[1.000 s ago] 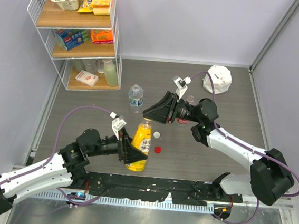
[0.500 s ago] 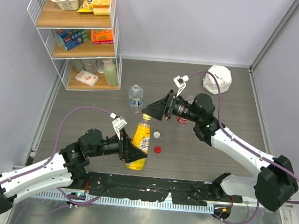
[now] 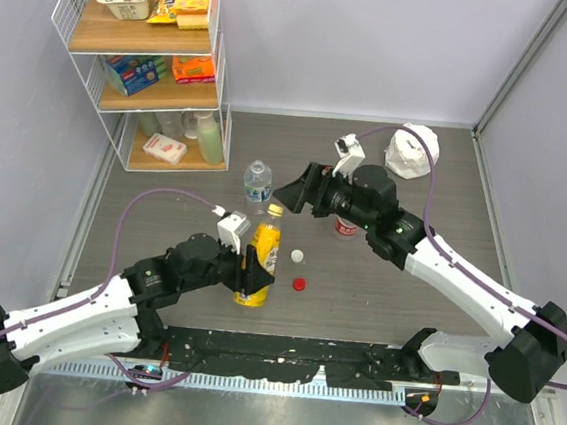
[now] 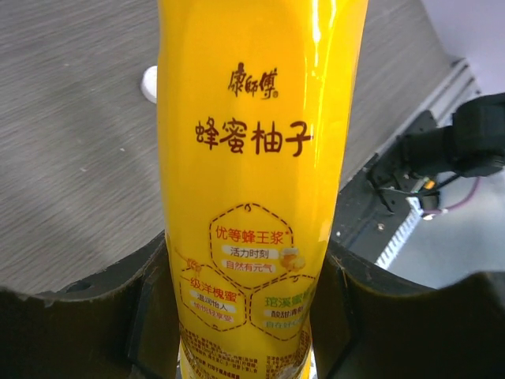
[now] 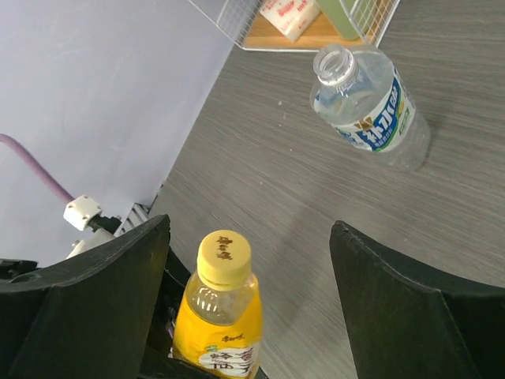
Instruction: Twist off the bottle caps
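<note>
A yellow-orange bottle (image 3: 262,256) is held tilted above the table, and my left gripper (image 3: 248,275) is shut on its lower body. In the left wrist view the fingers press both sides of this bottle (image 4: 260,197). Its yellow cap (image 5: 224,257) sits on the neck. My right gripper (image 5: 250,225) is open, its fingers spread wide to either side of the cap without touching it. From the top camera, the right gripper (image 3: 291,197) hovers just behind the cap (image 3: 275,211). A white cap (image 3: 297,256) and a red cap (image 3: 299,283) lie loose on the table. The blue-white label bottle (image 5: 367,106) stands uncapped.
A red-label bottle (image 3: 345,226) stands partly hidden behind the right arm. A wire shelf rack (image 3: 143,58) with boxes and bottles fills the back left corner. A crumpled white bag (image 3: 413,150) lies at the back right. A black rail (image 3: 280,353) runs along the near edge.
My right gripper has opened off the yellow cap and drawn back a little. The left arm has brought the yellow bottle more upright and slightly farther from the near edge.
</note>
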Robot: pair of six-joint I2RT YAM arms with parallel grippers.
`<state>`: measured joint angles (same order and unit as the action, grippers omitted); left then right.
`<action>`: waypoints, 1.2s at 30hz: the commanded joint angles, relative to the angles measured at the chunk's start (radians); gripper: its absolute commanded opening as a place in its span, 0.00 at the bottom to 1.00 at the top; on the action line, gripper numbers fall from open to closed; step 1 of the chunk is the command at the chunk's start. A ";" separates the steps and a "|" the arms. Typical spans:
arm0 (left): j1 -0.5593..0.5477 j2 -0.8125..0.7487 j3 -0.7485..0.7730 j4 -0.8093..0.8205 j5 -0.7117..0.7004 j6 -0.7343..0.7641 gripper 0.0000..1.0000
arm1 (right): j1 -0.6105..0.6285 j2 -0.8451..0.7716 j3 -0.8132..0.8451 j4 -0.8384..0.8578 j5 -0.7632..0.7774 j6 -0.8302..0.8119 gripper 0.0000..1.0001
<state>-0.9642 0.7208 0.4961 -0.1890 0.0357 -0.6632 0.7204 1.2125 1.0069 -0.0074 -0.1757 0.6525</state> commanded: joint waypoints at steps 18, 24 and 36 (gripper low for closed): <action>-0.303 0.273 0.314 -0.311 -0.724 -0.027 0.00 | 0.171 0.114 0.190 -0.215 0.338 0.019 0.81; -0.318 0.299 0.331 -0.326 -0.754 -0.033 0.00 | 0.182 0.108 0.170 -0.175 0.292 0.032 0.53; -0.327 0.310 0.326 -0.339 -0.760 -0.046 0.00 | 0.189 0.045 0.099 -0.085 0.263 0.033 0.02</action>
<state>-1.2846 1.0283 0.7845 -0.5251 -0.6731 -0.6819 0.9043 1.3182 1.1301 -0.1707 0.0933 0.7021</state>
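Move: The yellow bottle is held upright-slanting in the left hand; its yellow cap lies about 5 cm left of the open right hand, 2 cm nearer the base and 2 cm lower, and from the left hand some 8 cm ahead, 1 cm right and 11 cm up. From the right hand the clear bottle stands about 11 cm ahead and 9 cm left; the white cap lies 2 cm back, straight below. The red cap lies 4 cm ahead of the left hand and 8 cm right, on the table. With its fingers still open, the right hand comes in leftwards and down, about 3 cm each way, to straddle the yellow cap, then draws its fingers together and pinches the cap from both sides while easing slightly left and back. The left hand meanwhile keeps its grip on the yellow bottle, shifts some 2–3 cm forward and rolls about 30 degrees, mostly round the bottle's own axis, counter-clockwise as seen from the cap end, then holds nearly still as the right fingers shut. ##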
